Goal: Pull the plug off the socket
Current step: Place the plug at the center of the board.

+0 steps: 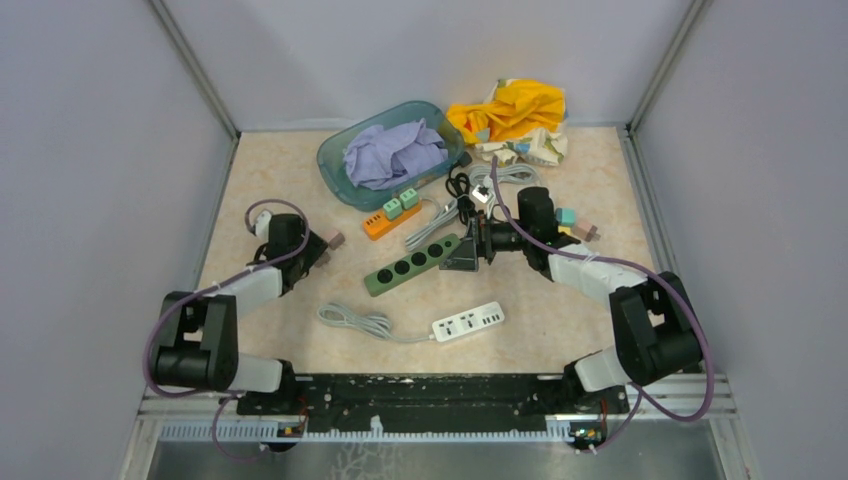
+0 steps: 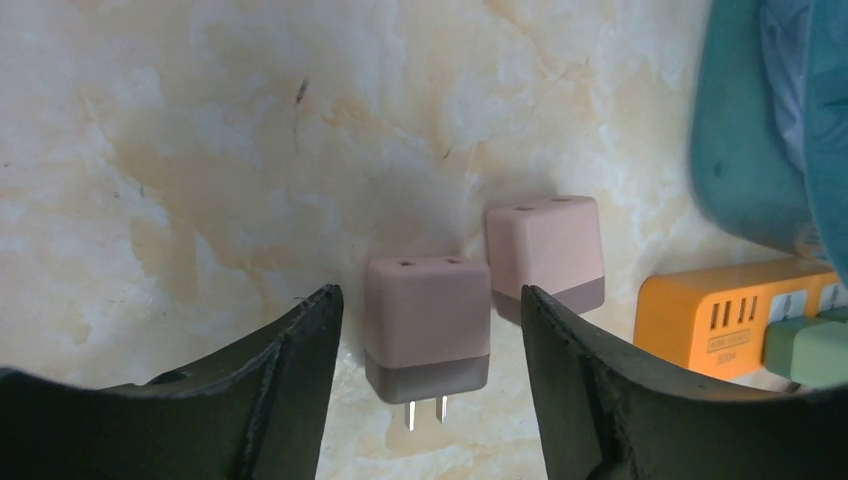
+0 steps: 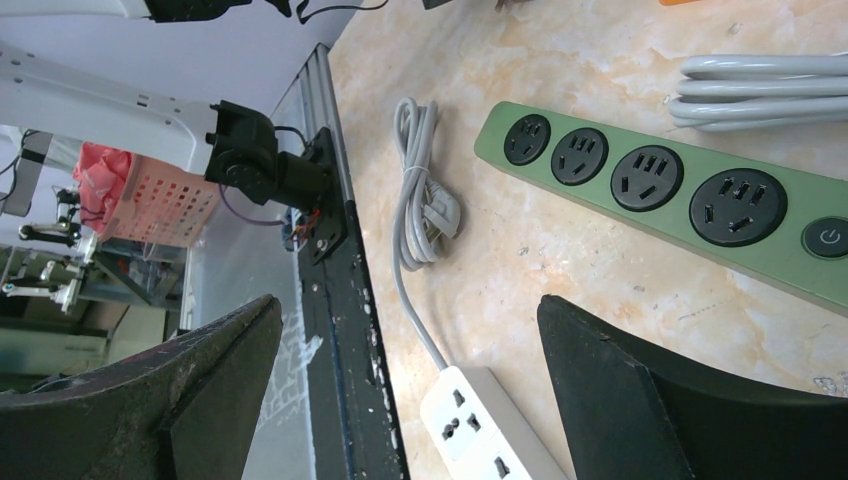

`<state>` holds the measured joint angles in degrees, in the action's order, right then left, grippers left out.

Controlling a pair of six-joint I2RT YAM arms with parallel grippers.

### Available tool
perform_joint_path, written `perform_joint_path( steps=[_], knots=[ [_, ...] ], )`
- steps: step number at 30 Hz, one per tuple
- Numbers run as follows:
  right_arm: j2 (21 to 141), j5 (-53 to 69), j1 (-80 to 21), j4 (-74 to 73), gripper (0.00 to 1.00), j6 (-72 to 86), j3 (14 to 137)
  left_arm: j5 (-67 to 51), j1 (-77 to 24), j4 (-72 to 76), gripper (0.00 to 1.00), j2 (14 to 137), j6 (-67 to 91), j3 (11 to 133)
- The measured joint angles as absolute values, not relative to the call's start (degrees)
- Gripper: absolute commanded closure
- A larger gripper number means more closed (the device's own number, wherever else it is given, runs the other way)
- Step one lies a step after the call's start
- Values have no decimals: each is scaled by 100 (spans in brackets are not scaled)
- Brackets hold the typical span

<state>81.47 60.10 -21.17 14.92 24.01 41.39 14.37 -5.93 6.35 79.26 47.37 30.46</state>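
A pink-brown plug (image 2: 425, 315) sits between the fingers of my left gripper (image 2: 428, 295), its two prongs bare and pointing back toward the wrist. There is a gap on each side and neither finger touches it, so the gripper is open. Another plug of the same kind (image 2: 545, 245) lies just beside it. From above, the left gripper (image 1: 328, 245) is at the table's left. The green power strip (image 1: 415, 263) shows only empty sockets (image 3: 648, 177). My right gripper (image 1: 462, 252) hangs wide open at the strip's right end, holding nothing.
An orange power strip (image 1: 390, 220) carries green plugs (image 1: 400, 203) near a teal tub (image 1: 335, 165) of purple cloth. A white power strip (image 1: 468, 322) with a coiled cord (image 1: 352, 320) lies at the front. Grey cables (image 1: 440, 215), small blocks and yellow cloth (image 1: 510, 108) sit at the back.
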Motion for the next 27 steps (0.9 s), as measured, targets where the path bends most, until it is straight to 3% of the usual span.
perform_joint_path(
  steps=[11,27],
  knots=[
    [8114,6010,-2073,1487,1,2394,4139,1426,-593,410,1,7841,4886,3162],
    [7942,6010,-1988,1284,1,2198,4180,819,-585,-250,0,6427,4779,2978]
  ],
)
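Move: Between the left fingertips, with a narrow gap on each side, stands the pink plug just set down, its middle about 1 cm ahead of and 1 cm below the hand point. The second pink plug is some 5 cm ahead and 4 cm to the right of the hand; the orange power strip is roughly 12 cm ahead and 18 cm right. From the right hand, the first plug lies about 10 cm ahead, 34 cm left and 14 cm below. Spreading its already parted fingers to fully open, the left hand stays almost in place around the pink plug at first. Then it rises about 5 cm, drawing back and drifting to its right by some 2 cm each, away from the plug with the fingers still slanting forward and down and the wrist tilting only slightly. ##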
